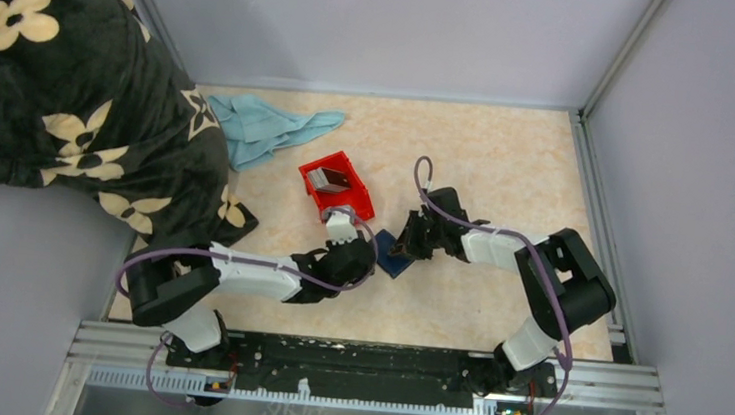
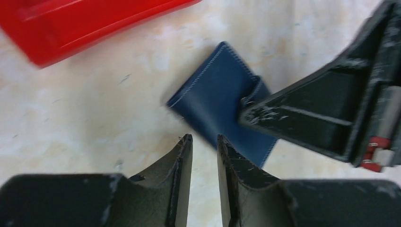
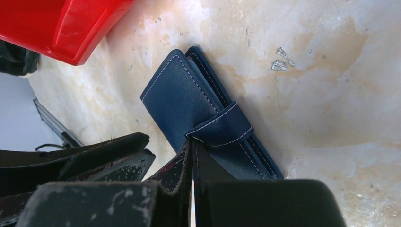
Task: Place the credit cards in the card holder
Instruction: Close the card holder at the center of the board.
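The card holder (image 1: pixel 397 263) (image 2: pixel 215 101) (image 3: pixel 182 97) is a navy wallet lying closed on the table, its snap tab (image 3: pixel 220 128) fastened across it. The credit cards (image 1: pixel 329 176) sit stacked in the red bin (image 1: pixel 337 187). My right gripper (image 3: pixel 192 144) (image 1: pixel 408 243) is shut, its tips pressed against the tab's near edge with nothing seen between them. My left gripper (image 2: pixel 204 140) (image 1: pixel 364 258) hovers at the wallet's near corner, slightly open, with only bare table in the narrow gap. In the left wrist view, the right gripper's fingertip (image 2: pixel 250 112) touches the wallet.
The red bin (image 2: pixel 85 23) (image 3: pixel 66 23) stands just behind the wallet. A light blue cloth (image 1: pixel 270 127) lies at the back left. A dark flowered blanket (image 1: pixel 62 91) covers the left side. Grey walls and metal rails enclose the table.
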Controlling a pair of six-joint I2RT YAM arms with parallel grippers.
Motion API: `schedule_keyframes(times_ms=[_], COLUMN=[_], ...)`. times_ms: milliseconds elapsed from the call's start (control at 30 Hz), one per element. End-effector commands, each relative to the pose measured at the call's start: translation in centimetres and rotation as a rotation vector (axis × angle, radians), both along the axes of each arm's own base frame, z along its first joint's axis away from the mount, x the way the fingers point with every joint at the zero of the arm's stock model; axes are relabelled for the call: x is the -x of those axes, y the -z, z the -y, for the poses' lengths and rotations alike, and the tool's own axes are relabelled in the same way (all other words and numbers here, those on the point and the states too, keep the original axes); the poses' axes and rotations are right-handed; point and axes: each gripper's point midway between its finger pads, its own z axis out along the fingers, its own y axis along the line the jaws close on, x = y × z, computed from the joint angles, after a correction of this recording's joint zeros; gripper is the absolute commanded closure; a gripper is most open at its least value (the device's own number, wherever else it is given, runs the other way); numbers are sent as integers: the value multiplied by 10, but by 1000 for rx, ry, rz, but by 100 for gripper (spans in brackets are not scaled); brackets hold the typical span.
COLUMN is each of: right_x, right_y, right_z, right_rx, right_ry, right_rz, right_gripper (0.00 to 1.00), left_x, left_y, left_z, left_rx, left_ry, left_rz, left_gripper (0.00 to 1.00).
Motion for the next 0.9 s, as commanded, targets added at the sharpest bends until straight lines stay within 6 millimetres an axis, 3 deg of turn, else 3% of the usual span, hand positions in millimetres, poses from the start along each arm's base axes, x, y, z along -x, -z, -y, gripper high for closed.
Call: schedule_keyframes(times_ms=[0,233,467,633,867], right_x=[46,41,33,23,19], right_y=[70,70,57,32,18], right_z=[56,52,53,57,61], right_rx=[246,186,196,228,259], right_ry=[36,38,17,-9,-17], right_rz=[-208,-219,-158,-46,4], right_gripper=[100,100,99,78,75], left_x=[-16,-32,-42,-41,-40], left_y=[-32,-39,-12,4,8], left_z=[37,47,45,42,41], left_rx=[115,182,128,120,136], left_ry=[102,127,101,77,71], left_rz=[71,76,14,-19,-31], left_gripper=[67,67,68,68,69])
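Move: The closed card holder lies about 4 cm ahead of the left hand, some 5 cm to its right and roughly 3 cm lower. From the right hand, whose shut fingertips are already on the clasp, the holder's middle is about 1 cm back, 1 cm left and 1 cm down. The red box stands some 15 cm ahead and 8 cm left of the left hand, or about 10 cm ahead and 15 cm left of the right. Keep the right fingertips pressing on the card holder's clasp while you bring the left gripper about 4 cm forward and 4 cm right, arching up some 3 cm and down again over the holder's left part, fingers staying partly open. As it settles, open the right fingers about a quarter and ease them off, 2 cm to the right and slightly up. ##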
